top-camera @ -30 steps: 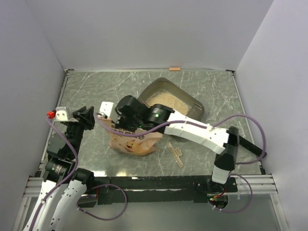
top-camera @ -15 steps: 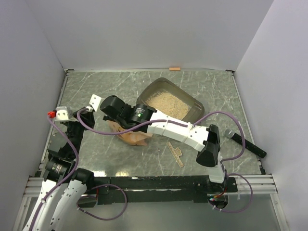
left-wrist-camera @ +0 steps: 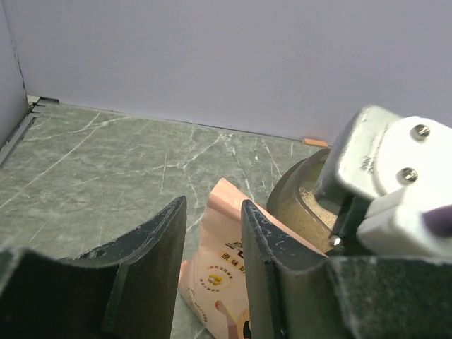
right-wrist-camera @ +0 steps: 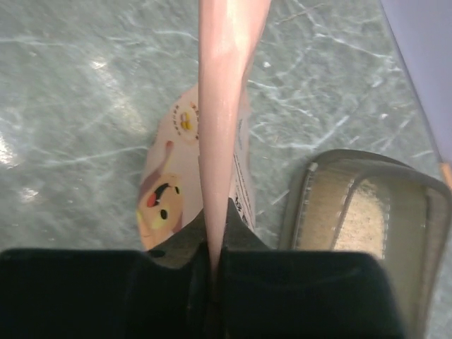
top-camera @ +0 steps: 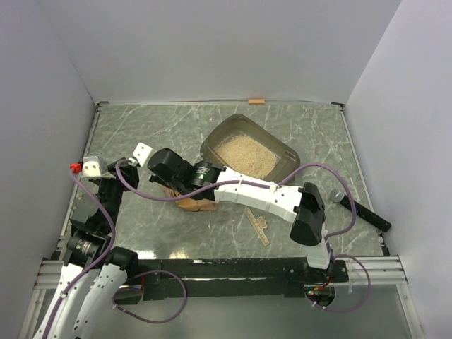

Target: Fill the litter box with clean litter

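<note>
The litter box (top-camera: 282,152) is a dark translucent tray at the table's middle back, holding pale beige clean litter (top-camera: 244,154). The orange-pink bag (top-camera: 192,204) stands left of the box, mostly hidden under my right arm. My right gripper (right-wrist-camera: 212,261) is shut on the bag's (right-wrist-camera: 224,106) flattened top edge; the litter box (right-wrist-camera: 417,233) lies to its right. My left gripper (left-wrist-camera: 212,208) is open with nothing between its fingers. It hangs near the left edge (top-camera: 116,173) and looks across at the bag (left-wrist-camera: 219,272) and the box (left-wrist-camera: 300,205).
A tan wooden strip (top-camera: 258,226) lies on the table in front of the box. A black bar-shaped object (top-camera: 364,212) lies at the right edge. A small orange tag (top-camera: 256,101) sits at the back wall. Grey walls close in three sides.
My right arm has swung left, carrying the bag away from the litter box's corner. The bag now shows less from above. The left arm has stayed put.
</note>
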Robot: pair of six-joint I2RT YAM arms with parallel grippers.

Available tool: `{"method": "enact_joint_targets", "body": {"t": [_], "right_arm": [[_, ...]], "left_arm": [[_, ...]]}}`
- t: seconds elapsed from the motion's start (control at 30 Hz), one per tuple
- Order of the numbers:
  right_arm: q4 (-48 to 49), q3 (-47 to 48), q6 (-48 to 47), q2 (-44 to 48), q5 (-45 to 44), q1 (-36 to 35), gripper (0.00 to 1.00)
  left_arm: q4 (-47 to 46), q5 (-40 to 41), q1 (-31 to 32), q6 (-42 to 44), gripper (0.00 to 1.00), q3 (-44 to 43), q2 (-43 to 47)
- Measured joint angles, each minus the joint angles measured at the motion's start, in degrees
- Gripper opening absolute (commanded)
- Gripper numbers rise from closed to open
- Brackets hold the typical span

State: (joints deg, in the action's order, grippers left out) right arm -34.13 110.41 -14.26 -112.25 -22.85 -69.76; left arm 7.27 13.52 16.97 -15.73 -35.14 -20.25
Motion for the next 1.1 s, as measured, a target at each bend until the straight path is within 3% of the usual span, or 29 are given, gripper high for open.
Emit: {"method": "enact_joint_targets", "body": {"t": [0.07, 0.13, 0.23, 0.37, 0.5, 0.63, 0.87, 1.1], "right_arm": [[0.4, -0.6, 1.3, 0.6, 1.2, 0.0, 0.38], [1.5, -2.1, 2.3, 2.2, 1.7, 0.0, 0.51], [2.7, -5.6, 3.0, 7.3, 1.9, 0.4, 0.6], [5.5, -12.4, 4.2, 18.2, 1.9, 2.7, 0.64], [8.3, -23.4, 6.6, 32.5, 4.2, 9.7, 0.67], [9.5, -30.4, 8.7, 38.1, 8.7, 17.3, 0.74], [9.9, -43.5, 10.7, 38.8, 27.3, 24.7, 0.86], [12.2, -44.8, 10.8, 34.9, 47.0, 27.6, 0.87]], "left_arm": [[0.1, 0.0, 0.0, 0.0, 0.42, 0.0, 0.0], [0.3, 0.1, 0.0, 0.0, 0.42, 0.0, 0.0], [0.7, 0.1, 0.0, 0.0, 0.42, 0.0, 0.0], [0.8, 0.1, 0.0, 0.0, 0.42, 0.0, 0.0], [0.8, 0.1, 0.0, 0.0, 0.42, 0.0, -0.1], [0.8, 0.0, 0.0, 0.0, 0.42, 0.0, -0.3], [0.8, -0.1, 0.0, 0.0, 0.43, 0.0, -0.6], [0.8, -0.2, 0.0, 0.0, 0.44, 0.0, -1.0]]}}
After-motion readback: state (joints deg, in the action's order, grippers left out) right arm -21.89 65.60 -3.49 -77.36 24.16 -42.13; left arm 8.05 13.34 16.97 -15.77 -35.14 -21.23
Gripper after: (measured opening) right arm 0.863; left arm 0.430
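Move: The right gripper is shut on the top strip of the litter bag; the bag's middle is about 5 cm to its right, roughly level fore-and-aft and 15 cm below. The bag's near right corner lies about 12 cm right and 5 cm back, the litter box 24 cm right and 13 cm ahead, the flat tool 25 cm right and 11 cm back. From the left hand the bag's middle is some 16 cm right, 2 cm ahead and 22 cm below. Open the right gripper wide to let go of the pinched strip and lift clear by about 10 cm, swinging nearly 20 cm right over the bag. Then drop to slightly below the starting height and ease back left, tipping the fingers some 30 degrees downward, so that the open fingers come down towards the bag's near right corner. ##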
